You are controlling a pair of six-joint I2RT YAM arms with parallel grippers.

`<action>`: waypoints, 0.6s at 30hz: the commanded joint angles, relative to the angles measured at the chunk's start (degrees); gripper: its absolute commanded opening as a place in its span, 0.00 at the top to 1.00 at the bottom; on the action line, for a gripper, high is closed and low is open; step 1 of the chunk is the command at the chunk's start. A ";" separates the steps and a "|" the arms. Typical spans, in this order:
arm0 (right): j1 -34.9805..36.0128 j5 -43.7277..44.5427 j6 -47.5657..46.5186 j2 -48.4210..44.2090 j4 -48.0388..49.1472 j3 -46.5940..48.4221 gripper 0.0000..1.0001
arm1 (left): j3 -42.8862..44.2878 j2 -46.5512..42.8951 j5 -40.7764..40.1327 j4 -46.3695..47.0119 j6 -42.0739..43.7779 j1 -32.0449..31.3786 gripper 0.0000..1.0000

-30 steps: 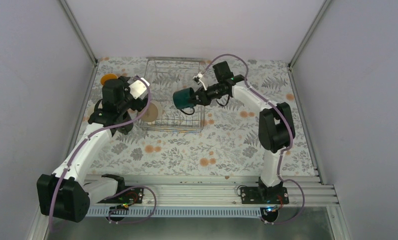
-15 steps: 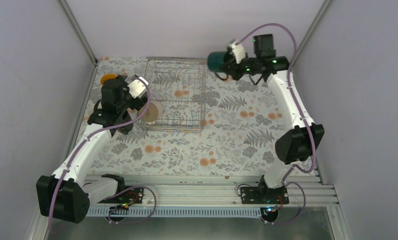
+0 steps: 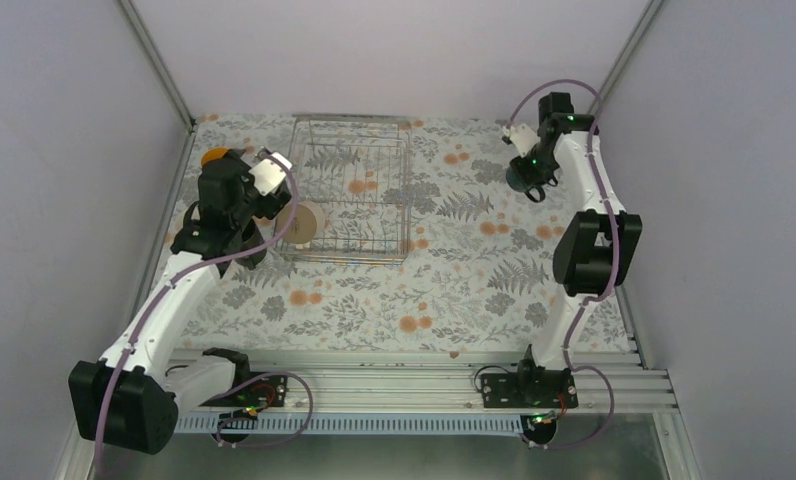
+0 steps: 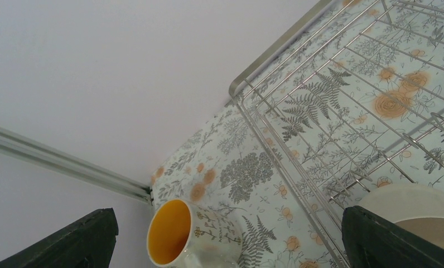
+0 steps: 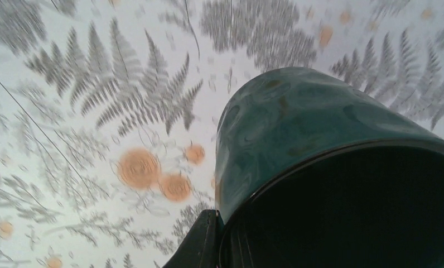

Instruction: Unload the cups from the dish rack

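The silver wire dish rack (image 3: 354, 190) stands at the back middle; it also shows in the left wrist view (image 4: 348, 84). A cream mug (image 3: 302, 222) sits at its front left corner and shows at the lower right of the left wrist view (image 4: 415, 198). A yellow-orange mug (image 3: 214, 157) stands on the cloth left of the rack, also seen from the left wrist (image 4: 181, 234). My left gripper (image 3: 264, 195) hangs open between these two mugs (image 4: 239, 240). My right gripper (image 3: 522, 170) is shut on the rim of the dark green mug (image 5: 320, 139), low over the cloth at the far right (image 3: 520, 182). The black mug is partly visible beside my left arm.
A floral cloth (image 3: 414, 290) covers the table. Grey walls with metal corner posts (image 3: 154, 60) close in the left, back and right sides. The right arm's elbow (image 3: 586, 250) stands tall at the right.
My right arm has swung the green mug from over the rack to the far right and lowered it towards the cloth. The left arm has barely shifted.
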 commanded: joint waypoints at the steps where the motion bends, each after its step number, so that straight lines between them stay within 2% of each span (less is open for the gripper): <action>1: -0.98 6.35 -4.43 0.82 0.18 -1.43 0.96 | 0.03 -2.13 -0.86 -0.14 0.17 0.06 0.00; 8: -1.88 10.40 -4.97 6.11 1.26 -3.64 0.96 | -1.08 -3.80 -0.71 -1.94 1.67 0.10 0.00; 18: -2.11 8.97 -4.15 8.98 2.18 -3.32 0.96 | -0.87 -4.11 2.34 -8.63 5.83 0.36 0.00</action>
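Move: The green cup, held by its rim, hangs from the right hand over its spot on clear table, about 18 cm below and 2 cm to the right, 1 cm farther out; the dish rack's middle lies some 40 cm left, 2 cm back and 15 cm below. The open left hand has the beige cup 6 cm right, 1 cm back and 20 cm below. From that hand, the floral cup is 14 cm ahead, 15 cm left, the black cup 5 cm back, 6 cm left, both about 22 cm below. Lowering the green cup some 9 cm towards the bare table on the right, the right hand also eases about 4 cm to its right, tilts roughly 15 degrees and keeps its shut grip on the rim, its descent ending as the cup reaches the table. The left hand, fingers wide open, draws back 2 cm above the rack, rising slightly, then starting to sink. ##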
